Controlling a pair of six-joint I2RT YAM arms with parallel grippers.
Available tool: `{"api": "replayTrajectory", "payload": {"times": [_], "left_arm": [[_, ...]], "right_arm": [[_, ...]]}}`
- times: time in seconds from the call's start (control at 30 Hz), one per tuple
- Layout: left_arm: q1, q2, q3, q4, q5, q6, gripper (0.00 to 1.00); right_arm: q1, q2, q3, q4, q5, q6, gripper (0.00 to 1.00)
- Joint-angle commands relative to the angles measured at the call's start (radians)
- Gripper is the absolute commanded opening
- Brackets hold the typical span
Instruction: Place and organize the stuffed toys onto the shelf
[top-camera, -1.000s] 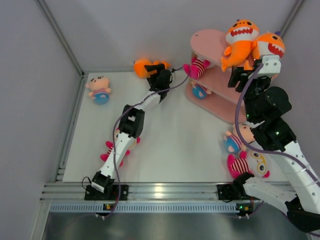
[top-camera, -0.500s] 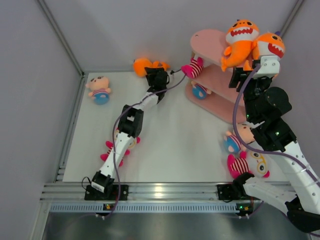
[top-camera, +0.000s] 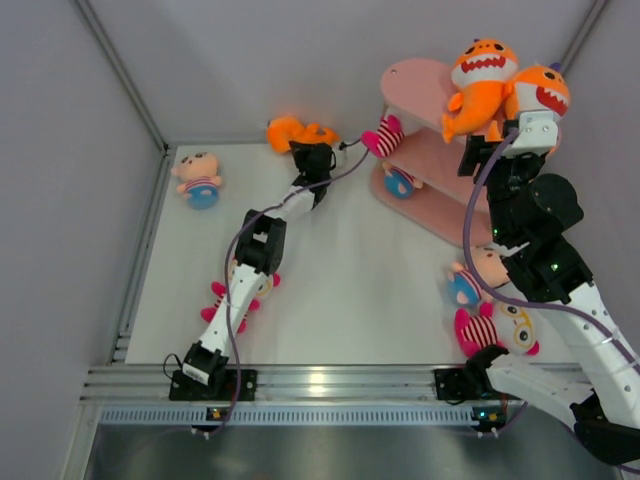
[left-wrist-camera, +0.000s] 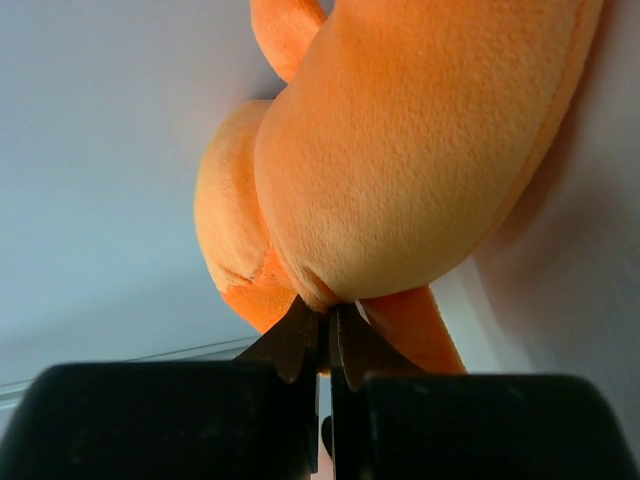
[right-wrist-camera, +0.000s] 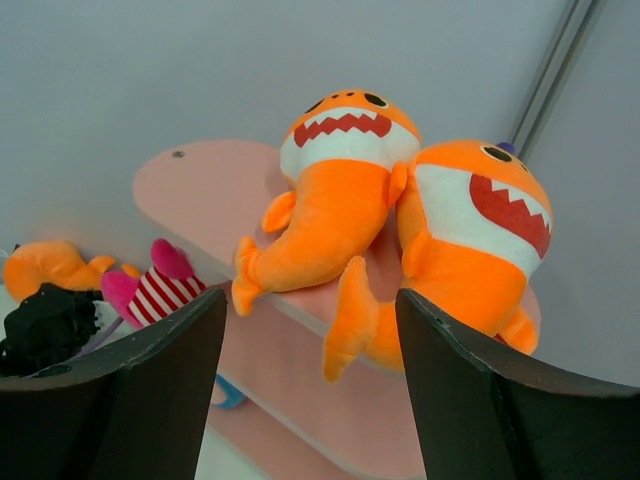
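An orange shark (top-camera: 288, 131) lies on the table against the back wall. My left gripper (top-camera: 306, 152) is shut on it, pinching a fold of its plush (left-wrist-camera: 400, 150) between the fingertips (left-wrist-camera: 325, 330). The pink shelf (top-camera: 415, 78) stands at the back right with two orange sharks (top-camera: 480, 80) (top-camera: 541, 92) on its top board. A striped doll (top-camera: 392, 135) lies on the middle tier and a blue doll (top-camera: 400, 182) on the lowest. My right gripper (right-wrist-camera: 308, 300) is open in front of the top board, just short of the sharks (right-wrist-camera: 330, 200), holding nothing.
A blue-bodied doll (top-camera: 199, 177) lies at the far left of the table. A striped doll (top-camera: 222, 300) lies partly under the left arm. Two more dolls (top-camera: 468, 280) (top-camera: 495, 328) lie beside the right arm's base. Grey walls close in the table.
My left gripper has gone from wide open to shut on the shark at the back wall, edging slightly downward. The right arm has hardly moved.
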Motion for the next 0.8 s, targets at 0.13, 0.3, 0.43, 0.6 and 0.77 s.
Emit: {"api": "replayTrajectory", "payload": {"times": [0.13,0.3,0.43,0.6,0.77], "left_arm": [[0.005,-0.139,-0.160,0.047,-0.013,0.023,0.00],[0.004,-0.237,-0.251,0.047,-0.010,0.018,0.00],[-0.008,-0.282,-0.260,0.047,-0.016,0.026,0.00],[-0.028,-0.323,-0.275,0.047,-0.025,0.029,0.00],[-0.051,-0.340,-0.242,0.047,-0.046,0.016,0.00]], "right_arm": [[0.017,-0.013,0.022,0.050,0.012,-0.016,0.70],[0.017,-0.018,0.025,0.037,0.008,-0.010,0.70],[0.018,-0.009,0.034,0.009,0.000,-0.004,0.70],[0.017,-0.013,0.042,-0.013,-0.009,0.008,0.71],[0.017,-0.021,0.054,-0.039,-0.014,0.017,0.71]]}}
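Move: The left hand already grips the orange toy at the far wall; the shelf's top board is centred some 38 cm to its right, 15 cm nearer the base and 26 cm higher. The pink striped toy on the middle shelf lies about 19 cm right, 8 cm back, 10 cm up; the blue toy below it, 24 cm right, 12 cm back, about level. From the right hand the top board is about 24 cm straight ahead, 12 cm lower. Keeping its pinch on the orange toy, the left hand lifts about 6 cm and eases back some 3 cm. ##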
